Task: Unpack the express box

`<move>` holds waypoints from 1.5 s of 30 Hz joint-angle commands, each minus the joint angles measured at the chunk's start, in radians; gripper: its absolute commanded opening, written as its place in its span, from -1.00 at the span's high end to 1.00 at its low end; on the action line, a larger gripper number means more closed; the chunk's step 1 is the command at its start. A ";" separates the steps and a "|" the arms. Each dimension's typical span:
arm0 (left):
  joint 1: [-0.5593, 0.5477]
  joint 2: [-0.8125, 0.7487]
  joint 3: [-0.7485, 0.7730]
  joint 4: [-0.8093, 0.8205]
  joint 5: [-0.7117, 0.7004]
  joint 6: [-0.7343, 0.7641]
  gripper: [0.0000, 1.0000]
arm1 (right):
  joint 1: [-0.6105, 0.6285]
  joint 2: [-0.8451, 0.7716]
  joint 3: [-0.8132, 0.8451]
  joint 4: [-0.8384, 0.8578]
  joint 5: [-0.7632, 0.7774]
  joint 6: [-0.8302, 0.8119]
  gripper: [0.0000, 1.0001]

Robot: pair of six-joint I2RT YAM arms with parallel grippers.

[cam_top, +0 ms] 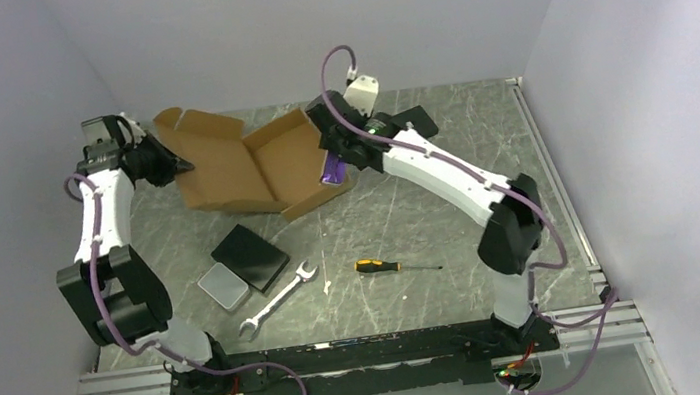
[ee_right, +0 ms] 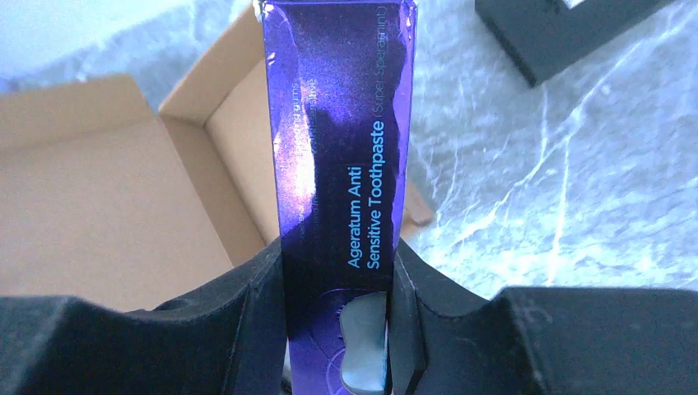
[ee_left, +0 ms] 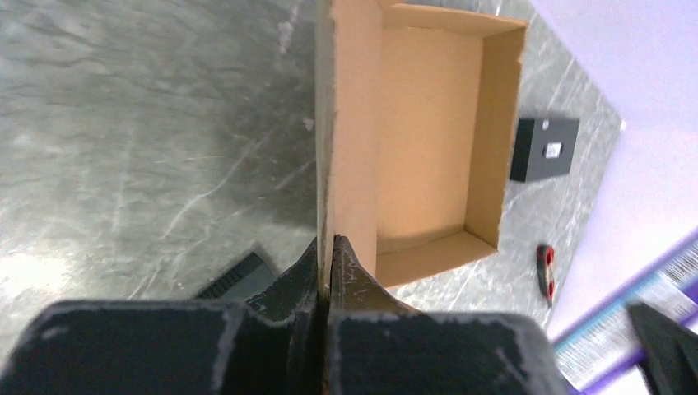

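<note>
The express box [cam_top: 221, 168] lies open at the back of the table, its lid spread left and its tray [ee_left: 428, 140] bare inside. My left gripper [cam_top: 185, 164] is at the lid's left edge; in the left wrist view its jaws [ee_left: 327, 249] are shut on that thin cardboard edge. My right gripper [cam_top: 333, 159] hangs over the tray's right wall and is shut on a purple toothpaste carton [ee_right: 342, 164], which sticks out lengthwise between the fingers [ee_right: 255, 288]. The carton [cam_top: 330, 169] shows as a purple strip at the tray's right end.
In front of the box lie a black flat slab [cam_top: 249, 255], a grey tin [cam_top: 224, 286], a wrench [cam_top: 278, 302] and a screwdriver [cam_top: 390, 266]. A small black labelled box [ee_left: 543, 148] sits behind the right arm. Walls close in the back and both sides.
</note>
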 commanded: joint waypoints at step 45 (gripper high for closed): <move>-0.472 -0.537 0.019 0.240 0.373 0.071 -0.93 | -0.415 -0.361 -0.953 0.285 -0.311 -0.307 0.13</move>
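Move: The toothpaste box is already in the right hand; the bare table it is taken to lies about 11 cm back, 22 cm right and 20 cm below. From that hand, the screwdriver is some 20 cm back and 11 cm right, the small black box 15 cm ahead and 18 cm right, the open tray 9 cm ahead and 9 cm left. From the left hand, which grips the lid, the tray's middle is about 9 cm ahead, 18 cm right and 17 cm below, the dark slab 15 cm back and 7 cm right. The toothpaste box, still pinched by the right hand, is lifted slightly, swung about 22 cm right and 10 cm back away from the tray, then lowered towards bare table as the wrist tips down. The express box's lid is drawn left by the left hand, whose fingers open wide and come free; that hand then rises some 20 cm, going back and swinging right. ##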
